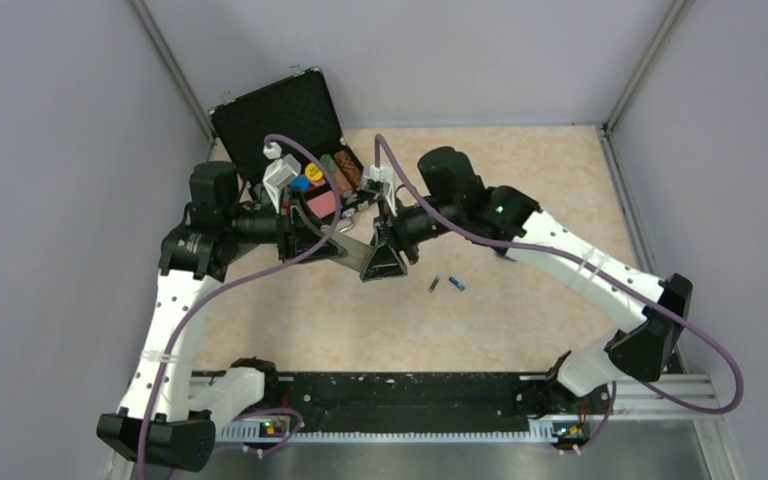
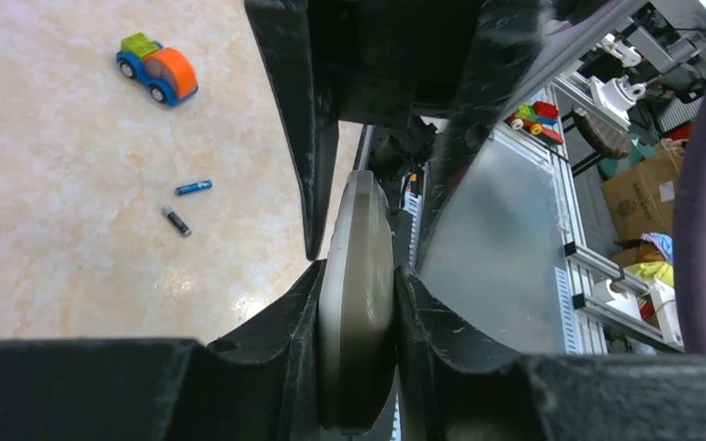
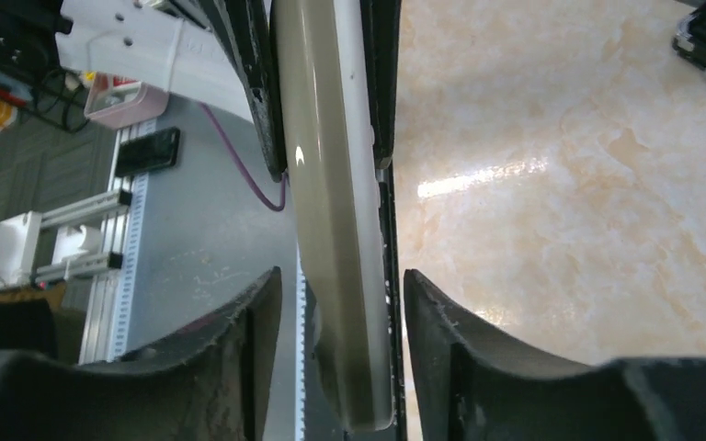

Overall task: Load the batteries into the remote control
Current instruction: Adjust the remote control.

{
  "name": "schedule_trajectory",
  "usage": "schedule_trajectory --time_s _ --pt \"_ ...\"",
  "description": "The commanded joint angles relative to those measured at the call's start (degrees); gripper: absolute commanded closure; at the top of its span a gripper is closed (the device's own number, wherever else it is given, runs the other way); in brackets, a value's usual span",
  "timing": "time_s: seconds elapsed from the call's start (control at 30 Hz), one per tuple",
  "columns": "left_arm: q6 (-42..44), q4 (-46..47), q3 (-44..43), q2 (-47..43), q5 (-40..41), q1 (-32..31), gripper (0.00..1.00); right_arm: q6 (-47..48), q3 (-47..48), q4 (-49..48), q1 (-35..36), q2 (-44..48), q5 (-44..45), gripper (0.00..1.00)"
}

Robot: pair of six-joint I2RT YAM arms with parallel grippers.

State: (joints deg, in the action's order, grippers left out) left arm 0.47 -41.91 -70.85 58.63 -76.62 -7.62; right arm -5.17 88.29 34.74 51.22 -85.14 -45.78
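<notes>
The remote control (image 1: 354, 252) hangs edge-on above the table between my two grippers. In the left wrist view my left gripper (image 2: 358, 271) is shut on the remote control (image 2: 357, 220), both pads pressed against its flat faces. In the right wrist view the remote control (image 3: 326, 184) runs between the fingers (image 3: 239, 349) of my right gripper (image 3: 342, 273), which stands open with a gap on each side. The batteries lie on the table to the right: a dark grey one (image 1: 434, 286) (image 2: 176, 220) and a blue one (image 1: 456, 284) (image 2: 194, 187).
An open black case (image 1: 280, 120) with small coloured items stands at the back, behind the grippers. A toy car (image 2: 158, 69) of orange, green and blue blocks sits on the table beyond the batteries. Purple cables (image 1: 290, 255) loop off both wrists.
</notes>
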Motion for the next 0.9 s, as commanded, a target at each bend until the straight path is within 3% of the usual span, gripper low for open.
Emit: schedule_trajectory --time_s 0.0,0.1,0.17,0.27,0.43,0.57,0.87 --pt "-6.31 5.4 -2.09 -2.33 5.73 -0.05 1.0 -6.69 -1.19 -11.74 -0.21 6.53 8.51 0.32" --pt "-9.78 8.88 -2.76 -4.71 11.81 -0.07 1.0 -11.72 -7.14 -21.28 -0.27 11.31 20.1 0.1" --pt "-11.66 11.3 -3.1 -6.09 16.51 -0.04 1.0 -16.08 -11.2 -27.57 -0.48 14.58 25.66 0.04" --pt "-16.01 17.29 -2.72 -8.28 24.7 -0.11 1.0 -25.07 -15.99 -34.06 -0.48 17.91 36.48 0.03" --pt "-22.47 32.88 3.89 -13.01 32.68 -0.12 1.0 -50.9 -20.54 -38.71 -0.59 18.76 52.97 0.04" --pt "-22.84 46.2 11.27 -16.1 36.11 -0.12 1.0 -61.46 -14.28 -34.9 -0.46 13.63 53.75 0.04" --pt "-21.92 62.95 18.18 -16.9 36.85 -0.78 1.0 -77.58 -7.69 -38.99 1.75 3.52 46.09 0.01"
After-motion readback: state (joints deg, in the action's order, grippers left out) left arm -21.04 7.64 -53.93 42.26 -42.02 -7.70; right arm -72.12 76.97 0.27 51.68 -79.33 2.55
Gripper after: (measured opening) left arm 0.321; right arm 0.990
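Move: The remote control is clamped between my two hands. Its middle is about 4 cm right and 1 cm back of my left hand, and about 4 cm left and 2 cm ahead of my right. From my right hand, the dark battery lies about 23 cm ahead and 15 cm right, the blue one 23 cm ahead and 21 cm right, both some 31 cm below. The case lies some 48 cm ahead, 6 cm left and 32 cm below my left hand. I open my right hand wide to free its end of the remote, then carry it forward about 12 cm and up, swinging right before coming back left and rolling as its fingers turn clockwise to point forward-left, open by the remote's free end. My left hand keeps its pinch, lifting the remote about 7 cm while moving as far forward and a little left, turning it roughly 45 degrees. ##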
